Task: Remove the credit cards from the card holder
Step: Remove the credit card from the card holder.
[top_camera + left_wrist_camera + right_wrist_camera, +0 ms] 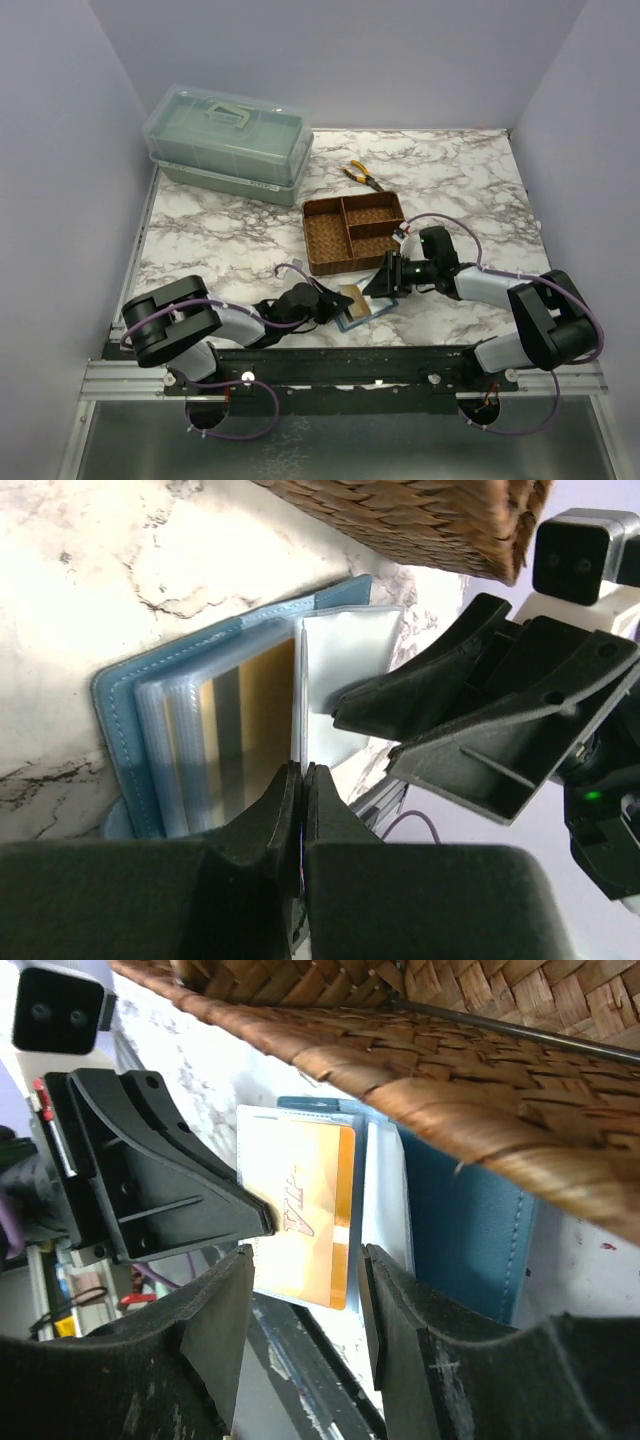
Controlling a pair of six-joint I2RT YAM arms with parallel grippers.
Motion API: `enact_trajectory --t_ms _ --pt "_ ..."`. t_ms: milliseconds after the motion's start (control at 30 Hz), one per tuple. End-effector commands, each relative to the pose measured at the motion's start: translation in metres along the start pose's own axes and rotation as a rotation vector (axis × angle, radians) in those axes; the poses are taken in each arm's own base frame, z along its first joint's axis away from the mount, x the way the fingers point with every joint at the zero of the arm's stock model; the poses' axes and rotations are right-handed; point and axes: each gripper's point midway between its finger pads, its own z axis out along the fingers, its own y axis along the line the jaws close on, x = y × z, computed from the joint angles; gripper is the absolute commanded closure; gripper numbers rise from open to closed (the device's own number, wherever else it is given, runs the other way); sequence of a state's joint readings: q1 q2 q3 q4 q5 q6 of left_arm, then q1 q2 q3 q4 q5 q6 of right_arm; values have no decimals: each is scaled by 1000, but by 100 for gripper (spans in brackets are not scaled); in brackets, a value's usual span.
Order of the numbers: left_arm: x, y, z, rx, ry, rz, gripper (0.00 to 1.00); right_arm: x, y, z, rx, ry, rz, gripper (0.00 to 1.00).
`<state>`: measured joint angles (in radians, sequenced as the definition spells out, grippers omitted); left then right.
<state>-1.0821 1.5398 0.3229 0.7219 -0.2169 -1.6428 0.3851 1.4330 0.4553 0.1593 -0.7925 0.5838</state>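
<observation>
The teal-blue card holder point(368, 313) point(118, 712) point(460, 1230) lies open on the marble in front of the woven tray, its clear sleeves fanned out. A gold credit card point(305, 1200) point(262, 705) point(349, 297) stands among the sleeves, next to a pale sleeve point(345, 645). My left gripper point(303, 772) point(335, 305) is shut on that card's thin edge. My right gripper point(303, 1260) point(385, 281) hovers open from the other side, its fingers on either side of the card and sleeves without touching them.
The brown woven three-compartment tray point(322, 212) point(480, 1060) stands just behind the holder. Yellow-handled pliers point(361, 176) lie further back. A green lidded box point(228, 140) sits at the back left. The table's front rail point(340, 360) runs close below the holder.
</observation>
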Motion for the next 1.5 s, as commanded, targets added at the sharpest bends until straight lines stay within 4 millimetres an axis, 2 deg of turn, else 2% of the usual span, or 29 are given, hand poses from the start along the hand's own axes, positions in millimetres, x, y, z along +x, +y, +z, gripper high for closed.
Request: enact_trajectory --t_ms 0,133,300,467,633,733,933,1200,1467 --pt "-5 -16 -14 69 -14 102 100 -2 22 -9 -107 0 45 47" --pt "-5 -35 -26 149 -10 181 100 0 37 -12 -184 25 64 47" --pt "-7 -42 -36 214 -15 218 100 2 54 -18 -262 49 68 47" --pt "-10 -51 -43 284 -33 195 100 0 58 -20 -278 51 58 47" --pt "-11 -60 -44 318 -40 201 100 4 72 -27 -350 79 54 48" --pt "-9 -60 -42 316 -37 208 100 6 70 -26 -345 78 30 47" --pt "-11 -68 -45 362 -46 192 100 -1 44 -15 -206 32 8 47" --pt "-12 -75 -54 442 -51 155 100 4 48 -15 -234 49 23 47" --pt "-7 -89 -52 503 -33 149 100 6 52 -15 -248 56 19 47"
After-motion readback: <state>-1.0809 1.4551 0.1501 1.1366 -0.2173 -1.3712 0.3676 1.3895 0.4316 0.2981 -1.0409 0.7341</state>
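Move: The left fingers are already shut on the upright card leaf; the card holder's middle lies about 3 cm to the hand's right, 2 cm back and some 3 cm below it. The basket's middle stands about 14 cm ahead of the left hand, 1 cm to its right. From the right hand, whose open fingers reach in beside the leaves, the card holder lies about 3 cm left, 4 cm back and 3 cm lower, and the basket 12 cm ahead and 5 cm left. Keep the left pinch on the card leaf and raise it about 5 cm, easing slightly to the left, while tipping the fingers up some 20 degrees. Lift the right gripper alongside by about 5 cm, first a little higher and then settling, drawing it slightly back from the basket and swinging its fingertips up; leave its fingers half open beside the leaves. ##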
